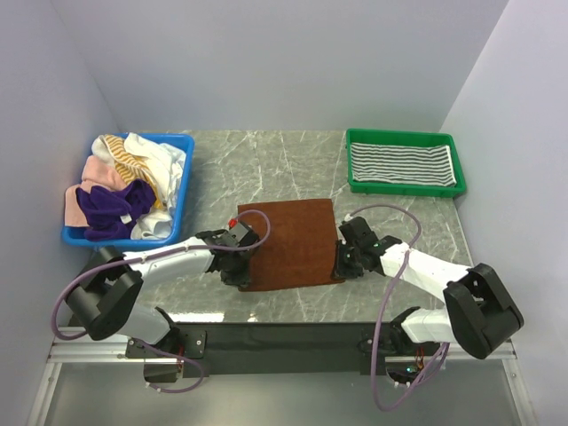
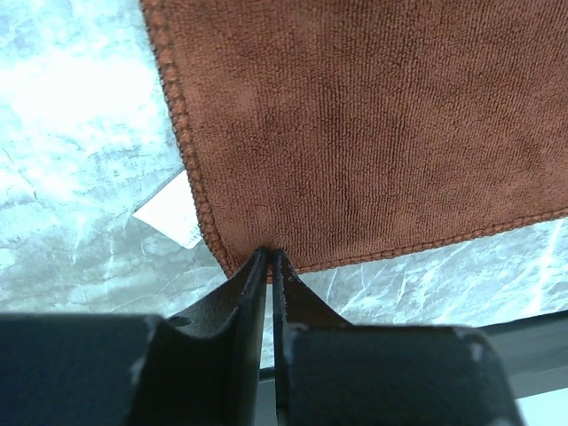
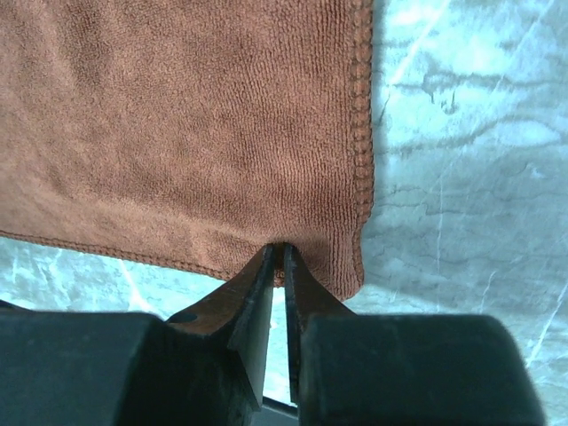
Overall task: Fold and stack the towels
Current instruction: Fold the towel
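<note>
A plain brown towel (image 1: 293, 240) lies spread flat in the middle of the marble table. My left gripper (image 1: 242, 268) is shut on its near left corner; in the left wrist view the fingertips (image 2: 271, 256) pinch the hem of the brown towel (image 2: 373, 133). At the near right corner, my right gripper (image 1: 340, 264) is shut on the near edge, where a small fold of the towel (image 3: 177, 133) sits between the tips (image 3: 284, 248). A grey-white striped towel (image 1: 399, 161) lies folded in the green tray (image 1: 406, 189).
A blue basket (image 1: 184, 169) at the back left holds a heap of mixed towels (image 1: 120, 182), white, pink, purple and yellow-striped. A white label (image 2: 173, 209) sticks out beside the brown towel's left edge. Walls close in on the left, right and back.
</note>
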Motion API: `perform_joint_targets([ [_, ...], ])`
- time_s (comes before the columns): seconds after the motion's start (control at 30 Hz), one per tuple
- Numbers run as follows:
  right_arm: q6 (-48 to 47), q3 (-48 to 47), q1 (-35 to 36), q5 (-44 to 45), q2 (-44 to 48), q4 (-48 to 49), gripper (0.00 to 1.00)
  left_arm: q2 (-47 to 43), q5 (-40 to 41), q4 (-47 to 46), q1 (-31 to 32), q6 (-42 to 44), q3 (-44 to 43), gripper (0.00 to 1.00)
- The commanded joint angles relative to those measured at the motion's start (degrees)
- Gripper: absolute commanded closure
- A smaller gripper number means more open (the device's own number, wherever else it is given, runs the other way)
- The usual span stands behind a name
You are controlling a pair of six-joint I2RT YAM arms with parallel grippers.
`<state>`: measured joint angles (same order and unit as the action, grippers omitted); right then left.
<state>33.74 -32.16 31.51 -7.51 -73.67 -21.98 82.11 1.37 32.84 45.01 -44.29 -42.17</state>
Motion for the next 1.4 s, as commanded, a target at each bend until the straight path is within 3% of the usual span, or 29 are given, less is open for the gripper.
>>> perform_joint_targets([
  [0.0, 1.9, 2.6, 0.0, 1.4, 1.7, -6.6, 0.81, -0.9, -0.8, 2.9, -0.4, -1.6, 3.8, 0.87],
  [0.4, 3.1, 3.5, 0.4, -0.9, 7.4, -10.5, 0.75, -5.9, -0.3, 5.7, -0.8, -3.4, 2.5, 0.81],
  [0.53, 3.1, -0.5, 0.3, 0.5, 12.9, -9.4, 0.65, -8.5, 0.7, 7.1, -1.1, -3.2, -1.3, 0.66],
  [0.63, 0.5, -5.0, -0.8, 2.5, 14.0, -6.9, 0.64, -9.3, 0.9, 6.8, -1.2, -2.2, -6.3, 0.57],
  [0.97, -10.3, -20.8, -10.4, 2.8, -4.2, 7.6, 0.66, -0.2, 0.9, 0.6, -1.5, 3.5, -21.8, 0.54],
  [1.1, -24.2, -30.0, -11.3, 0.8, -13.7, 6.8, 0.64, 4.8, 1.1, -0.6, -5.9, 7.4, -25.0, 0.51],
  [1.3, -40.3, -42.2, -12.5, -1.6, -26.3, -0.2, 0.61, 11.8, 1.9, 0.1, -14.3, 17.6, -32.0, 0.15],
  [1.37, -43.2, -45.4, -13.5, -3.1, -30.0, -3.6, 0.53, 13.6, 2.8, 1.4, -15.7, 19.8, -35.2, 0.05],
])
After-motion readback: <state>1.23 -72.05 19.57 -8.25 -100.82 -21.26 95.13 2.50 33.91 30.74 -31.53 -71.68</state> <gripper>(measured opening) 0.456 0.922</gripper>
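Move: Under the shut fingertips of both hands lie the brown towel's near corners. The towel's far left corner is roughly 22 cm straight ahead of the left hand, with a white tag some 3 cm ahead and 3 cm left of that hand and the blue basket about 27 cm ahead, 29 cm left. From the right hand, the far right corner lies about 22 cm ahead and 2 cm left, and the green tray some 31 cm ahead, 18 cm right. Pressing on the near corners, both hands first drag the towel's edge back, about 3 cm on the right and barely 1.5 on the left, then lift off by some 10 cm and swing forward over it towards the far corners, tipping their fingers outward. The left bows to the right on its way and opens wide; the right opens partly, turns counter-clockwise and starts sinking. ##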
